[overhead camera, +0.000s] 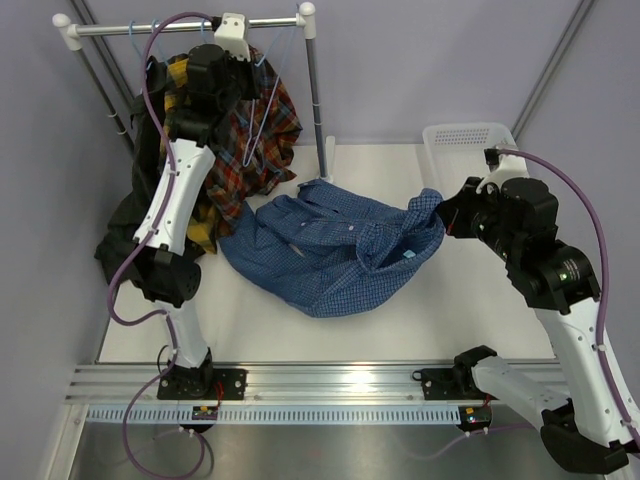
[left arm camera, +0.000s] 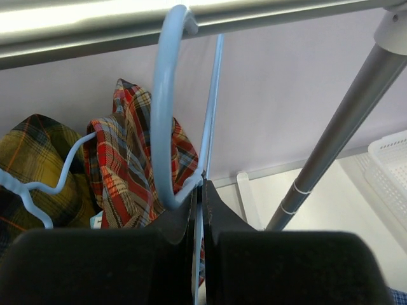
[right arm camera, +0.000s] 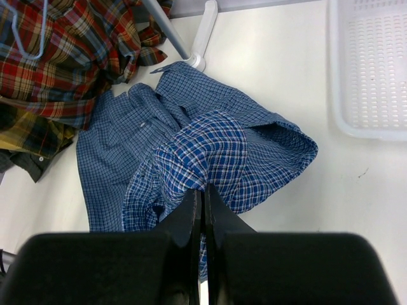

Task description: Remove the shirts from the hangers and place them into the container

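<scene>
The blue small-check shirt [overhead camera: 330, 250] lies spread on the table, off any hanger. My right gripper [right arm camera: 203, 189] is shut on a bunched fold at its right edge [overhead camera: 425, 212]. The white perforated container [overhead camera: 465, 140] stands just beyond that gripper, and its mesh floor [right arm camera: 375, 70] holds nothing. Up at the rail, my left gripper [left arm camera: 202, 187] is shut on a bare light-blue hanger [left arm camera: 166, 108] whose hook is free, its open tip in front of the bar. The red plaid shirt [overhead camera: 255, 150], the yellow plaid shirt [overhead camera: 185, 75] and the black shirt [overhead camera: 125, 230] hang behind my left arm.
The metal rail [overhead camera: 180, 27] runs along the back left with white end caps. Its right upright post [overhead camera: 317, 100] stands on a white foot [right arm camera: 205, 28] close to the blue shirt's far edge. Another light-blue hanger [left arm camera: 38, 187] holds the yellow plaid.
</scene>
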Available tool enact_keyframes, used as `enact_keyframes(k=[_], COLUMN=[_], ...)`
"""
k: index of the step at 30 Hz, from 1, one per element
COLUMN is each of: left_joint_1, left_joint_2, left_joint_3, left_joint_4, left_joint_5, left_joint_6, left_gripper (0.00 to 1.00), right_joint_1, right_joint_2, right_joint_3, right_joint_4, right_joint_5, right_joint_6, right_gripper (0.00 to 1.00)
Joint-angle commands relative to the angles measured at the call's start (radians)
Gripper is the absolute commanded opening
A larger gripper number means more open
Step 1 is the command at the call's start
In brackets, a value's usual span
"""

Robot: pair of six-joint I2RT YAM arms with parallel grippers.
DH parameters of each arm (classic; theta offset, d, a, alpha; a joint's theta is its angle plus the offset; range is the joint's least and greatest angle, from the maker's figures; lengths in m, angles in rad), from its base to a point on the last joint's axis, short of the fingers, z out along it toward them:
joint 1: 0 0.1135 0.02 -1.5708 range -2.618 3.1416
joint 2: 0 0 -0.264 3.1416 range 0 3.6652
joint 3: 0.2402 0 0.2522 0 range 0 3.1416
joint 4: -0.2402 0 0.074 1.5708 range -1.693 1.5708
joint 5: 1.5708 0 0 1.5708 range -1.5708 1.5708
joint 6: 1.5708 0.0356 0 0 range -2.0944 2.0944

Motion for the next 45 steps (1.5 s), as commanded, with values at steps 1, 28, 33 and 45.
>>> enact_keyframes(k=[1,28,33,45], left_joint_1=[0.0,0.003,0.003,0.003], left_joint_2=[0.006,0.115,0.101,-0.178], left_joint_3=[0.036,0.044,0.003,-0.215], left_joint_4=[0.144,0.26,0.254,0.231], left_joint_5=[0.023,0.015,0.027,0.02], left_joint_6=[0.003,-0.046,-0.055,-0.075], left_gripper=[0.0,0.0,0.11,0.74], right_joint_1=[-0.006,-0.006,-0.006,-0.006], right_joint_2=[-0.011,-0.037,-0.05,-0.038], right_joint_3=[-0.018,-0.054,-0.061,0.05], right_joint_4=[0.052,0.032,0.026,0.015], right_joint_5=[-0.037,-0.037,-0.034,-0.037], right_joint_6=[0.009,0.034,0.04,0.005], right_gripper=[0.0,0.0,0.0,0.0])
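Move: The empty blue hanger is already pinched at its neck by the left fingers; the rail spot for its hook lies about 4 cm ahead and 5 cm above that hand, with no sideways offset. The red plaid shirt's middle hangs some 4 cm ahead, 5 cm left and 16 cm below; the stand's right post is roughly 5 cm ahead, 13 cm right. From the right hand, the rail spot is about 33 cm ahead, 42 cm left and 12 cm above. The empty hanger's hook is lifted some 3.5 cm as the left hand tips up slightly, carried forward about 3 cm over the rail and lowered about 4 cm onto it. Then the left fingers open wide and let go of the neck, the hand sinking and drawing back about 3 cm. The right hand keeps its pinch on the blue shirt, almost still. ##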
